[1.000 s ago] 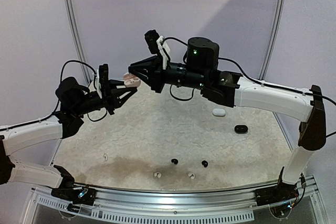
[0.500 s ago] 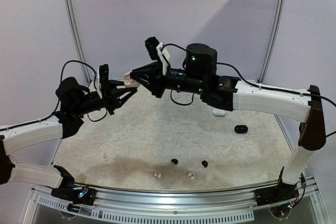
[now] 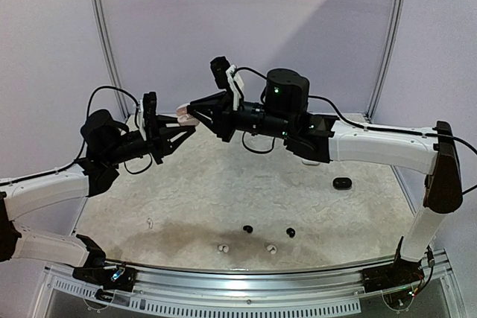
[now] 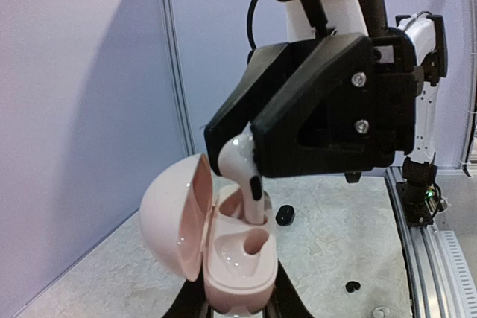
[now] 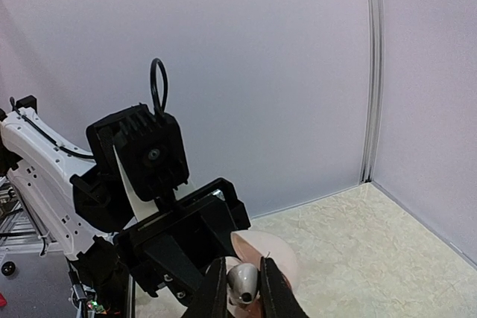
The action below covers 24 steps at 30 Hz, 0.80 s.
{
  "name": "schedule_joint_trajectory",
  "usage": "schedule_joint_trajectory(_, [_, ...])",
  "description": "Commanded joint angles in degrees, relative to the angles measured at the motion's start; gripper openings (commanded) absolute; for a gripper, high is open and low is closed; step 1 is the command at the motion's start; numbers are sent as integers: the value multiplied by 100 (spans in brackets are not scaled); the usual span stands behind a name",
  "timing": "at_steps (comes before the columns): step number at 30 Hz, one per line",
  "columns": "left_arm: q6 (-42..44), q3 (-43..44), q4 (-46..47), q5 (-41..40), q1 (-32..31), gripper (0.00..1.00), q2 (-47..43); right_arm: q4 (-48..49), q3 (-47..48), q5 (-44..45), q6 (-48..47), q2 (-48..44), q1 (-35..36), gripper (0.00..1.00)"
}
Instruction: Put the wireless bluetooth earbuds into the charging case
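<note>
A pink charging case [image 4: 231, 251] with its lid open is held up in the air, and my left gripper [image 4: 231, 304] is shut on its base. My right gripper [image 5: 242, 288] is shut on a white earbud [image 4: 242, 165]. The earbud's stem stands in the far slot of the case, and the near slot is empty. Seen from the top, the case [image 3: 182, 114] sits between the left gripper [image 3: 179, 127] and the right gripper [image 3: 192, 112] at the back left. The right wrist view shows the earbud's [image 5: 242, 282] head between the fingers, with the pink lid [image 5: 276, 255] behind.
On the table lie two black earbuds [image 3: 247, 229] [image 3: 291, 232], two white earbuds [image 3: 222, 248] [image 3: 272, 249] near the front edge, and another white one [image 3: 150, 222] at the left. A black case [image 3: 342, 183] sits at the right. Walls close the back and sides.
My right gripper has moved down at the case with the earbud, and the stem now stands in the slot. The right arm now covers the white case. The left arm has held still.
</note>
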Motion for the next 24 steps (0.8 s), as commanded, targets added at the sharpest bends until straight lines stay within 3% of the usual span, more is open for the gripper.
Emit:
schedule_joint_trajectory(1, [-19, 82, 278, 15, -57, 0, -15, -244, -195, 154, 98, -68, -121, 18])
schedule_joint_trajectory(16, [-113, 80, 175, -51, -57, 0, -23, -353, -48, 296, 158, -66, -159, 28])
schedule_joint_trajectory(24, [-620, 135, -1089, -1491, 22, 0, -241, -800, 421, 822, 260, -470, -197, 41])
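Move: The right hand still pinches an earbud whose stem is already in one well of the open charging case; the case's middle lies about 2 cm to this hand's left, 1 cm back and 3 cm below. From the same hand, the empty well is some 3 cm left, 1 cm back and 3 cm down, and the raised lid about 2 cm left, 1 cm ahead and 2 cm down. The left hand grips the case, with the earbud roughly 3 cm to its right, level fore and aft, and 3 cm above. The right hand sinks about 1 cm, edging forward, to lower the earbud into the well nearer to it while its fingers spread from a narrow pinch to nearly half open; it pauses with the fingers still widening, then draws off forward and slightly right, off the earbud, having gone roughly 2 cm in all. The left hand keeps its grip and holds the case almost still for most of this, then carries it 1 to 2 cm forward with a little left and down, rolling its forward side down and swinging slightly counter-clockwise. ##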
